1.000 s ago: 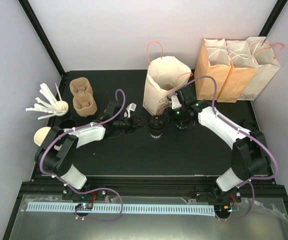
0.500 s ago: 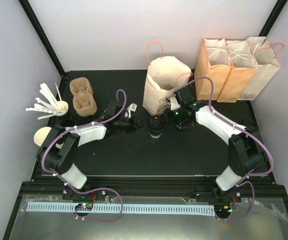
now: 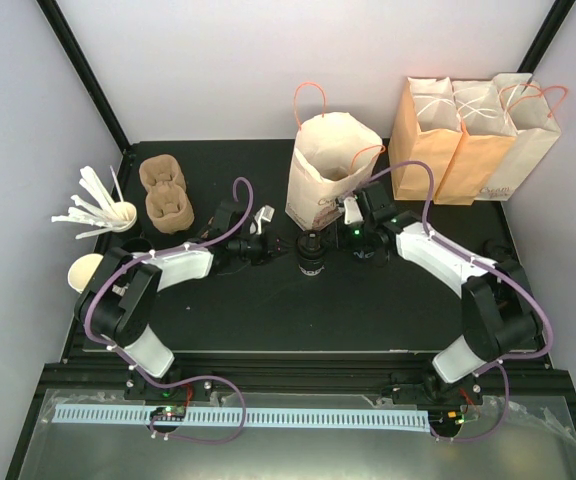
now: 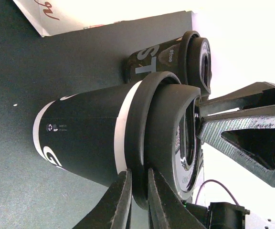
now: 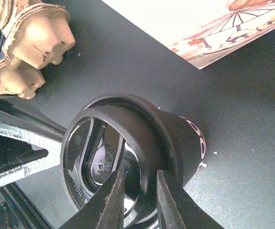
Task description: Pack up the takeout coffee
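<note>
The takeout coffee, a small black cup with a white band and a black lid, stands upright mid-table in front of an open paper bag. My left gripper reaches it from the left. In the left wrist view the cup fills the frame, and that gripper is shut on the lid's rim. My right gripper comes in from the right. In its wrist view the gripper's fingers are at the near side of the cup's lid.
A second black lidded cup stands just to the right of the held one. Three flat paper bags lean at the back right. Cardboard cup carriers and a cup of white cutlery sit at the left, with a pale cup stack nearer.
Both grippers have stayed about where they were at the cup's lid. The cup has stayed in place.
</note>
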Motion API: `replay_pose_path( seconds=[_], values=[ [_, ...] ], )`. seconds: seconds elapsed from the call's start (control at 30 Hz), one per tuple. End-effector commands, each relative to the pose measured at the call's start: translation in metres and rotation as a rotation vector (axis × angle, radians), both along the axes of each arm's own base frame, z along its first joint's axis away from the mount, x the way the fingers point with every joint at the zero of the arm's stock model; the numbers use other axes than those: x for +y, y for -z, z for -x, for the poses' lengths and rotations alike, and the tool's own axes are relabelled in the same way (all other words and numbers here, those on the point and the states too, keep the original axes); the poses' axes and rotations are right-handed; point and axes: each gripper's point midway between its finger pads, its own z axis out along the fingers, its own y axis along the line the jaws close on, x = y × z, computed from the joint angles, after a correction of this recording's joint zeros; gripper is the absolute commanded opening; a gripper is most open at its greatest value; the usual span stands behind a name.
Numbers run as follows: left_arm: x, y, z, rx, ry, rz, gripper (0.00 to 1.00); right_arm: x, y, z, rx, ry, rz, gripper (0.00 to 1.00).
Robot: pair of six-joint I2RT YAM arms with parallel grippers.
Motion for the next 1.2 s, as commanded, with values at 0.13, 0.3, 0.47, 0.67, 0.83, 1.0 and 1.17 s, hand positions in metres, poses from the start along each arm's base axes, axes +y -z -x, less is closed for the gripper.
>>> replay_pose_path(
  seconds=[0.13, 0.3, 0.47, 0.67, 0.83, 1.0, 1.17],
  values=[
    [0.014, 0.067, 0.025, 0.109, -0.03, -0.085, 0.11, -0.014, 0.068, 0.046, 0.185, 0.0, 0.053, 0.23],
    [0.011, 0.069, 0.029, 0.116, -0.016, -0.07, 0.11, -0.014, 0.062, 0.045, 0.173, -0.003, 0.059, 0.23],
    [0.011, 0.036, 0.015, 0.041, -0.014, -0.106, 0.13, -0.015, 0.024, 0.026, 0.076, 0.001, 0.088, 0.25],
    [0.011, -0.012, 0.002, -0.063, -0.022, -0.127, 0.38, -0.023, -0.022, 0.007, -0.055, 0.015, 0.159, 0.41],
    [0.008, -0.044, -0.002, -0.123, 0.004, -0.115, 0.62, -0.024, -0.045, 0.006, -0.146, -0.015, 0.216, 0.49],
    [0.018, -0.08, 0.0, -0.212, -0.026, -0.138, 0.66, -0.012, -0.07, 0.014, -0.277, -0.093, 0.279, 0.52],
    [0.045, -0.119, 0.012, -0.373, -0.089, -0.21, 0.7, -0.012, -0.129, 0.016, -0.515, -0.009, 0.174, 0.63]
  ],
)
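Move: Standing between the two hands, the lidded coffee cup has its middle about 5 cm to the right of the left hand and 5 cm to the left of the right hand, nearly level fore and aft and some 5 cm below both; both fingertips are already on its lid rim. The second cup stands about 13 cm to the right of it and 2 cm farther out. The open paper bag's middle is roughly 14 cm beyond it and 4 cm to its right. Bearing down on opposite sides of the lid rim, both hands keep the fingertips there, dipping barely half a centimetre with a slight tilt. Then both open their fingers, come free and rise together: the left about 8 cm, easing left at the end, the right about 7 cm and slightly back, its fingers swinging some 20 degrees towards forward. ##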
